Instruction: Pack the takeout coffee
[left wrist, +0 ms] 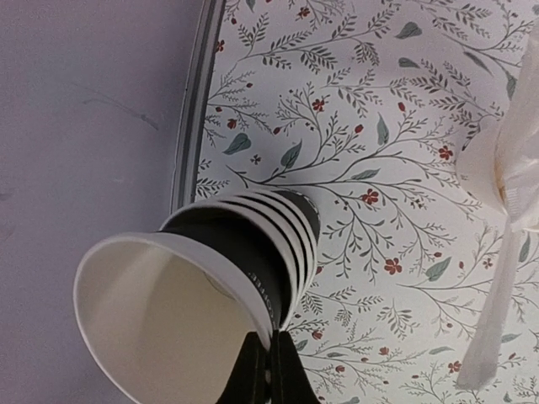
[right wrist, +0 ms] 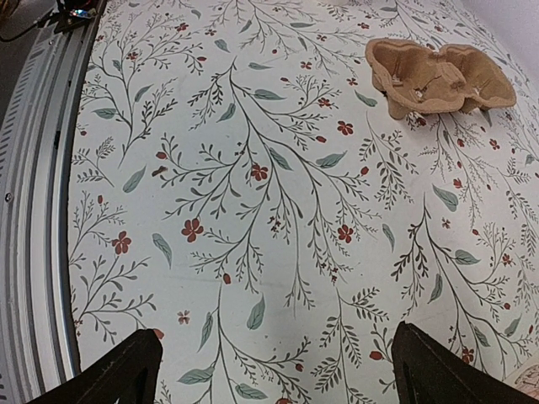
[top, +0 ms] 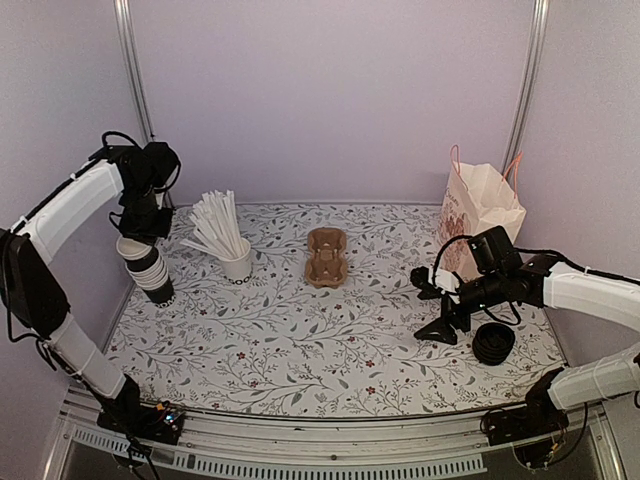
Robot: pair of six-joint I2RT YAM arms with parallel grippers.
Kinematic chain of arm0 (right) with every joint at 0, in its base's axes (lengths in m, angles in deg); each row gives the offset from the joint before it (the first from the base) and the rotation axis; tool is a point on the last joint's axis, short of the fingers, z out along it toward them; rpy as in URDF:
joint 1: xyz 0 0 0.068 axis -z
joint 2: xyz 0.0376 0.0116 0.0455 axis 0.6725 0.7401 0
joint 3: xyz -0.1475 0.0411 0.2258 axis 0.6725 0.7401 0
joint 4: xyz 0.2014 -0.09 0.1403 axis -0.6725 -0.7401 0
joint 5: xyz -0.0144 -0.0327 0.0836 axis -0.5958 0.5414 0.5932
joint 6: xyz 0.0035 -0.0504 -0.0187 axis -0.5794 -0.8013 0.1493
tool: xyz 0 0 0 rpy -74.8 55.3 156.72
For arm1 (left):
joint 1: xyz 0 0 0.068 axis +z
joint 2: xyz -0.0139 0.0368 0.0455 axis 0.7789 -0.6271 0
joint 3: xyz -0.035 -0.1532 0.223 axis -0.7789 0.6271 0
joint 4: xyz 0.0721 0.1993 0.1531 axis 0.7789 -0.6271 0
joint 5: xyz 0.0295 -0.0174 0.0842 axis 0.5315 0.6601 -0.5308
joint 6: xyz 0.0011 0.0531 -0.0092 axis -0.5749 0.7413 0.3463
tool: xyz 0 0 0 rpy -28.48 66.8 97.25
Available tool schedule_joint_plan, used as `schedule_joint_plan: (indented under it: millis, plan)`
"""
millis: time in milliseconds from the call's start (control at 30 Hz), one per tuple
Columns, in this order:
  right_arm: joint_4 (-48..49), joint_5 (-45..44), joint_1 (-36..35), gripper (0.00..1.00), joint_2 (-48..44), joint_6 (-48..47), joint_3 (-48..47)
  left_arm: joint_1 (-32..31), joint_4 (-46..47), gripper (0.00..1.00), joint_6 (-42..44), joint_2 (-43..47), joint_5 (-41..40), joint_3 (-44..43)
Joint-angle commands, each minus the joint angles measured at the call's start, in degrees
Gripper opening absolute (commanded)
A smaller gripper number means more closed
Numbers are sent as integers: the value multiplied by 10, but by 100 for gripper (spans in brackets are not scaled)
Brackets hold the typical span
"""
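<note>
No lidded takeout coffee shows in any view. A stack of lidless black cups (top: 152, 272) with white insides stands at the table's far left. My left gripper (top: 140, 238) is above it, shut on the rim of the top cup (left wrist: 168, 311), one finger inside and one outside. That cup sits tilted and is still nested in the stack (left wrist: 290, 223). In the left wrist view the gripper (left wrist: 269, 345) pinches the rim at the bottom. My right gripper (top: 430, 305) is open and empty, low over the table at the right; it also shows in the right wrist view (right wrist: 274, 370).
A brown cardboard cup carrier (top: 326, 256) lies mid-table and shows in the right wrist view (right wrist: 438, 76). A white holder of straws (top: 236, 262) stands right of the cup stack. A low stack of black lids (top: 494, 343) and a paper bag (top: 478, 215) are at the right.
</note>
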Motion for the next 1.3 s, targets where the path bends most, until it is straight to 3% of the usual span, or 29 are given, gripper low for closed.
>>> schedule_joint_plan:
  millis: [0,333,700,867,1067,1267]
  plan:
    - [-1,-5,-2,99,-3,-4,3,-2,-9,0,1,-6,0,-16]
    - [-2,-12,-2,99,2,-6,4,-25,-38,0,-23,-2,-67,-95]
    - [1,-23,-2,99,2,-7,4,-118,-37,0,-42,31,-75,-234]
    - [6,-43,-3,99,11,-2,5,-196,11,0,-29,43,-7,-299]
    - [14,-54,2,99,3,3,4,-311,67,0,5,22,115,-284]
    - [22,-38,34,99,-30,10,5,-464,23,0,21,-97,112,-265]
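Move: My left hand pinches the rim of the top cup, already partly drawn from the stack. The brown cup carrier lies about 35 cm to my right, 8 cm farther out and 16 cm below. The cup stack is almost beneath my hand, some 3 cm back, 1 cm left and 11 cm down; the straw cup is about 16 cm right, 7 cm ahead and 12 cm down. From my right hand, the carrier is roughly 20 cm ahead and 16 cm left. I keep my left fingers shut on the rim and draw the cup up, gathering speed. About 13 cm up, I swing it to the right past the near side of the straws towards the carrier, some 27 cm across in all, drawing back about 5 cm and dipping slightly at the end. My wrist turns clockwise some 40 degrees, with the fingers swinging up from steeply down. ##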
